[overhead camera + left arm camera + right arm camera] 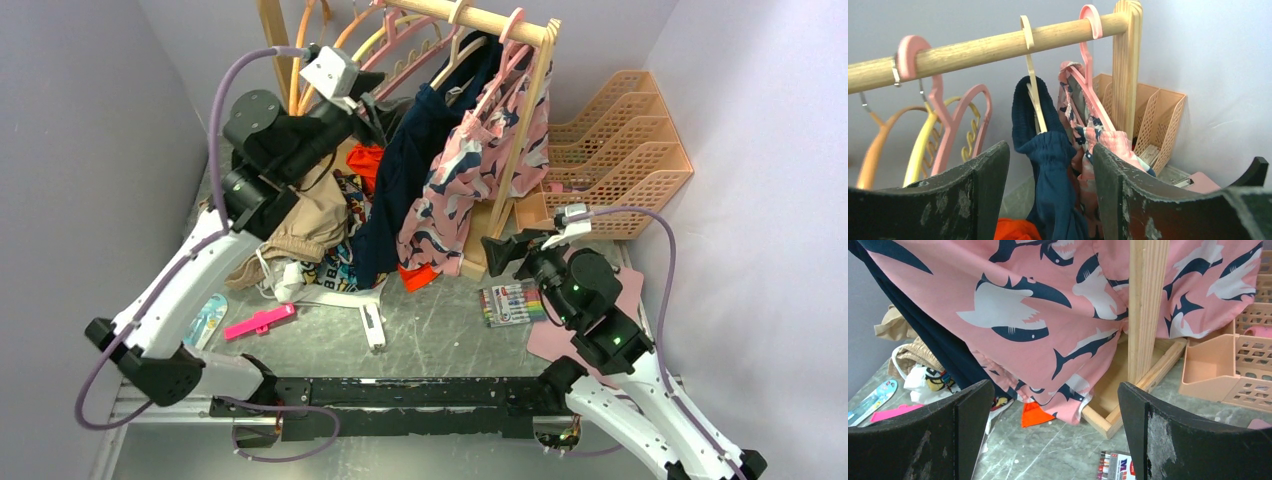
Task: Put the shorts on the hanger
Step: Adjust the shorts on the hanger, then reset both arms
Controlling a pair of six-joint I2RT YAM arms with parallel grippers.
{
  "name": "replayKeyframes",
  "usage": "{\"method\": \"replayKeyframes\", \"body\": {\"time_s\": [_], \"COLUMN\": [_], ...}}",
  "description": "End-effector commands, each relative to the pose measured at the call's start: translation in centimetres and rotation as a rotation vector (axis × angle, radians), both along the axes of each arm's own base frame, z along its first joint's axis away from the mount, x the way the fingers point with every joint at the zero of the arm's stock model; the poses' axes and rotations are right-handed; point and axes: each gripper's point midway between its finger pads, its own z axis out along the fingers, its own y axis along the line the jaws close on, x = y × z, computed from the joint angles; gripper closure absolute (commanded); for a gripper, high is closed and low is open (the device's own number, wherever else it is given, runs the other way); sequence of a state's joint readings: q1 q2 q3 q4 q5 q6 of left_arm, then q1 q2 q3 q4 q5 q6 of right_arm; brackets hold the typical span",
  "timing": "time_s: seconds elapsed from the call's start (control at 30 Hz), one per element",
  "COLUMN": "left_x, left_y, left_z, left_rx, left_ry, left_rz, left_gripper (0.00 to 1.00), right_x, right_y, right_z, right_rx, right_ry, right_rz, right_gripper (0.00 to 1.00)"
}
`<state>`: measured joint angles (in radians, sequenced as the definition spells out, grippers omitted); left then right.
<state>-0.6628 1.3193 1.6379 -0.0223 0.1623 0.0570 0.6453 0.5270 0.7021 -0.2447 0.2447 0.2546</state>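
The navy shorts [1053, 165] hang by their elastic waistband from the cream hanger [1037, 102], whose hook is over the wooden rod [983, 49]. In the top view the shorts [395, 185] drape down from the rod beside the pink shark-print shorts [480, 170]. My left gripper [1050, 195] is open just in front of the waistband, with the fabric in the gap and daylight at the left finger [983, 185]. From above, the left gripper [380, 106] is up at the rack. My right gripper [1053, 435] is open and empty, well above the table near the rack's base [497, 255].
Pink hangers [955, 120] and a yellow one [920, 145] hang on the rod's left. A heap of clothes with a tan garment [310, 225] lies under the rack. On the table are a marker pack [512, 303], a peach organiser [615, 160], a pink clip [260, 322] and a white hanger [360, 305].
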Motion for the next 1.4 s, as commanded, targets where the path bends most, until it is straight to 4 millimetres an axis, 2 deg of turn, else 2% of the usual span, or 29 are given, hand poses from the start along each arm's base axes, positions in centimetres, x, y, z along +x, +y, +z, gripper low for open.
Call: {"method": "replayKeyframes", "body": {"time_s": [0.0, 0.27, 0.4, 0.57, 0.8, 0.83, 1.17, 1.37], "left_x": [1.3, 3.6, 4.6, 4.7, 4.9, 4.8, 2.5, 0.7], "left_y": [-2.9, -5.5, -6.0, -6.0, -6.0, -5.9, -4.3, -2.9], "left_z": [0.1, -0.9, -1.7, -1.7, -2.0, -1.9, 0.4, 1.0], "left_rx": [-0.009, 0.006, 0.015, 0.008, 0.031, 0.031, 0.002, -0.02], "left_ry": [-0.007, 0.022, 0.04, 0.033, 0.034, 0.031, -0.023, -0.04], "left_rz": [-0.084, -0.116, -0.105, -0.1, -0.095, -0.093, -0.1, -0.103], "left_gripper": [0.35, 0.35, 0.39, 0.54, 0.9, 0.93, 0.93, 0.93], "right_x": [-0.3, -0.8, -0.9, -1.0, -0.9, -0.9, -0.7, -0.5], "right_y": [-0.8, -1.0, -1.2, -1.4, -1.3, -1.3, -1.1, -1.1], "right_z": [1.8, 2.0, 1.8, 1.6, 1.4, 1.4, 1.3, 1.1], "right_rx": [0.004, 0.017, 0.015, 0.006, 0.005, 0.005, 0.001, -0.004], "right_ry": [-0.048, -0.053, -0.053, -0.053, -0.053, -0.053, -0.048, -0.044], "right_rz": [-0.02, -0.015, -0.018, -0.022, -0.021, -0.021, -0.019, -0.022], "right_gripper": [0.0, 0.0, 0.0, 0.0, 0.0, 0.0, 0.0, 0.0]}}
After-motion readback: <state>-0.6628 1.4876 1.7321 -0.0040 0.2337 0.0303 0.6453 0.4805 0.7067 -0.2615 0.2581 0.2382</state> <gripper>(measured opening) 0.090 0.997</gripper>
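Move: The near end of the navy shorts' waistband, hanging on its beige hanger, lies about 6 cm ahead of the left hand, 7 cm to its right and 5 cm lower. The pink shark shorts' waistband end is some 4 cm nearer the base than that and 7 cm farther right, slightly lower. An empty pink hanger hangs about 12 cm ahead of the hand, 3 cm right. From the idle right hand the navy waistband is roughly 16 cm ahead, 12 cm left and 19 cm up. The navy waistband's near end is what the left hand reaches for: forward and right by about 8 cm while sinking some 4 cm, fingers partly open. There it stops, shuts the fingers to pinch the band, then draws back and left about 3 cm, rising 2 cm, with the fingers kept shut on the cloth. ##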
